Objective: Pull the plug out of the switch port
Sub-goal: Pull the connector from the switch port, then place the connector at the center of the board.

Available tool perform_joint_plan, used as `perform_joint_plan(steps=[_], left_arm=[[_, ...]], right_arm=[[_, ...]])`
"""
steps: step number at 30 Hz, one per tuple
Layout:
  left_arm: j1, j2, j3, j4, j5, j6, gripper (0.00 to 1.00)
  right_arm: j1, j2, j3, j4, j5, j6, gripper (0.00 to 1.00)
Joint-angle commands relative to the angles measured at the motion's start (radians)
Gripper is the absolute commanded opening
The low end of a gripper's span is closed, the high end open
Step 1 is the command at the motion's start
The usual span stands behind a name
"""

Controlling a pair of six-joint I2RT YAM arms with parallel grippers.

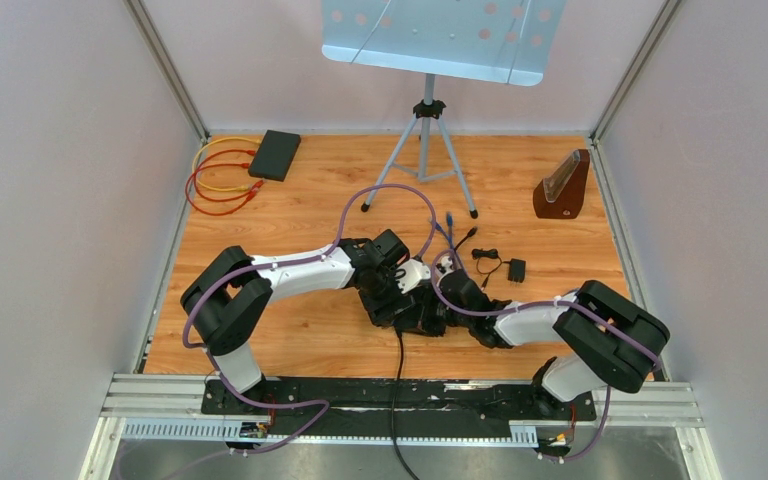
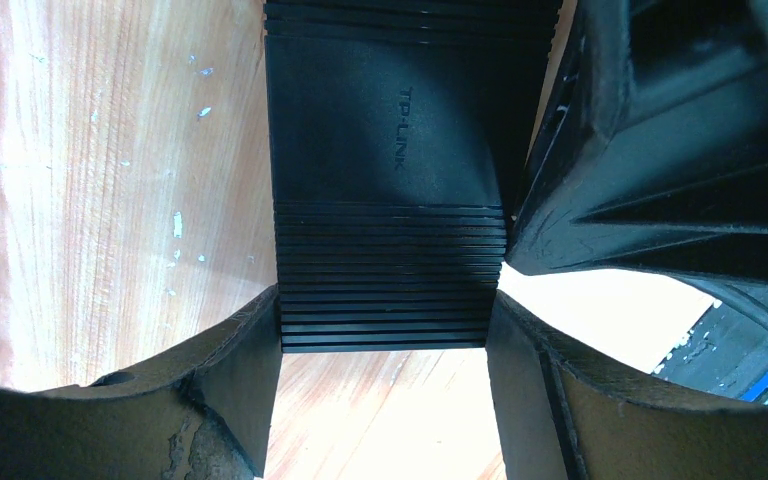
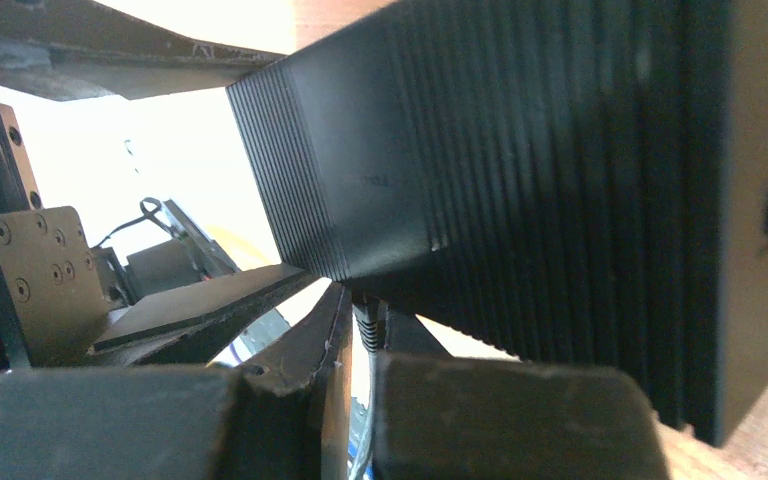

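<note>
The switch (image 2: 390, 150) is a black ribbed TP-LINK box, held off the table at mid-table (image 1: 418, 316). My left gripper (image 2: 385, 325) is shut on its two sides, a finger pressed against each. In the right wrist view the switch (image 3: 520, 180) fills the upper right. The plug (image 3: 368, 322), with a ribbed black strain relief, sits in its underside. My right gripper (image 3: 365, 345) is shut on that plug, close under the box. The plug's black cable (image 1: 397, 380) runs toward the near edge. The port itself is hidden.
A tripod music stand (image 1: 425, 150) stands at the back centre and a wooden metronome (image 1: 563, 187) at the back right. A second black box (image 1: 275, 155) with red and yellow cables lies at the back left. A small power adapter (image 1: 515, 268) lies right of the grippers.
</note>
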Motion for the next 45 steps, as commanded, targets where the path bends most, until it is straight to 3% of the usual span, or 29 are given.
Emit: perform_joint_plan(steps=[1,7,17,20,24,28,32,33,36,38,39,40,45], left_arm=[[-0.016,-0.002,0.016,0.036,0.051,0.002,0.64],[-0.016,0.006,0.021,0.033,0.034,-0.002,0.63],[-0.016,-0.009,0.011,0.044,0.011,-0.015,0.63],[-0.016,-0.008,0.012,0.046,0.0,-0.018,0.62],[-0.016,-0.002,0.015,0.046,-0.01,-0.025,0.61],[-0.016,0.004,0.017,0.044,-0.02,-0.028,0.61],[-0.016,0.001,0.017,0.043,-0.015,-0.027,0.61],[-0.016,-0.003,0.015,0.045,-0.014,-0.026,0.63],[-0.016,-0.015,0.005,0.052,-0.006,-0.025,0.75],[-0.016,-0.036,-0.013,0.078,-0.011,-0.043,0.81],[-0.016,-0.046,-0.02,0.104,-0.012,-0.052,0.92],[-0.016,-0.067,-0.036,0.119,-0.017,-0.077,0.96],[-0.016,-0.146,-0.067,0.211,-0.081,-0.17,1.0]], right_arm=[[0.0,-0.009,0.075,-0.161,-0.051,-0.227,0.0],[0.0,0.018,0.111,-0.259,-0.127,-0.352,0.0],[-0.007,-0.102,0.03,-0.198,-0.121,-0.32,0.0],[-0.031,-0.139,-0.018,-0.128,-0.178,-0.266,0.0],[-0.094,-0.138,-0.145,0.143,-0.289,-0.086,0.0],[-0.095,-0.126,-0.073,-0.074,-0.207,-0.149,0.0],[-0.094,-0.145,-0.077,-0.073,-0.202,-0.146,0.0],[-0.095,-0.155,-0.079,-0.075,-0.199,-0.146,0.02],[-0.096,-0.197,-0.018,-0.237,-0.125,-0.213,0.27],[-0.096,-0.259,0.022,-0.355,-0.072,-0.262,0.37],[-0.096,-0.295,0.026,-0.393,-0.051,-0.268,0.44],[-0.096,-0.334,0.022,-0.422,-0.033,-0.267,0.51],[-0.089,-0.498,-0.023,-0.576,-0.018,-0.209,0.54]])
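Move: My right fingers are already shut on the plug of the last black cable, still in the switch's near edge. The switch's middle lies about 4 cm ahead and 2 cm right of them, near their height. From my left hand, which grips the switch's left end, that middle is some 4 cm to the right, level fore and aft, and the plug is about 3 cm back and 2 cm right. A loose black plug lies roughly 16 cm ahead and 12 cm right of my right hand. Keeping the plug pinched, I twist my right hand some 15 degrees, mostly counter-clockwise, then draw it back and right, about 3 cm each way, away from the switch. My left hand holds the switch and gives about 1.5 cm back and right before returning forward. Then both hands open: the right releases the plug and rises about 4 cm, moving slightly forward; the left lets go of the switch. ##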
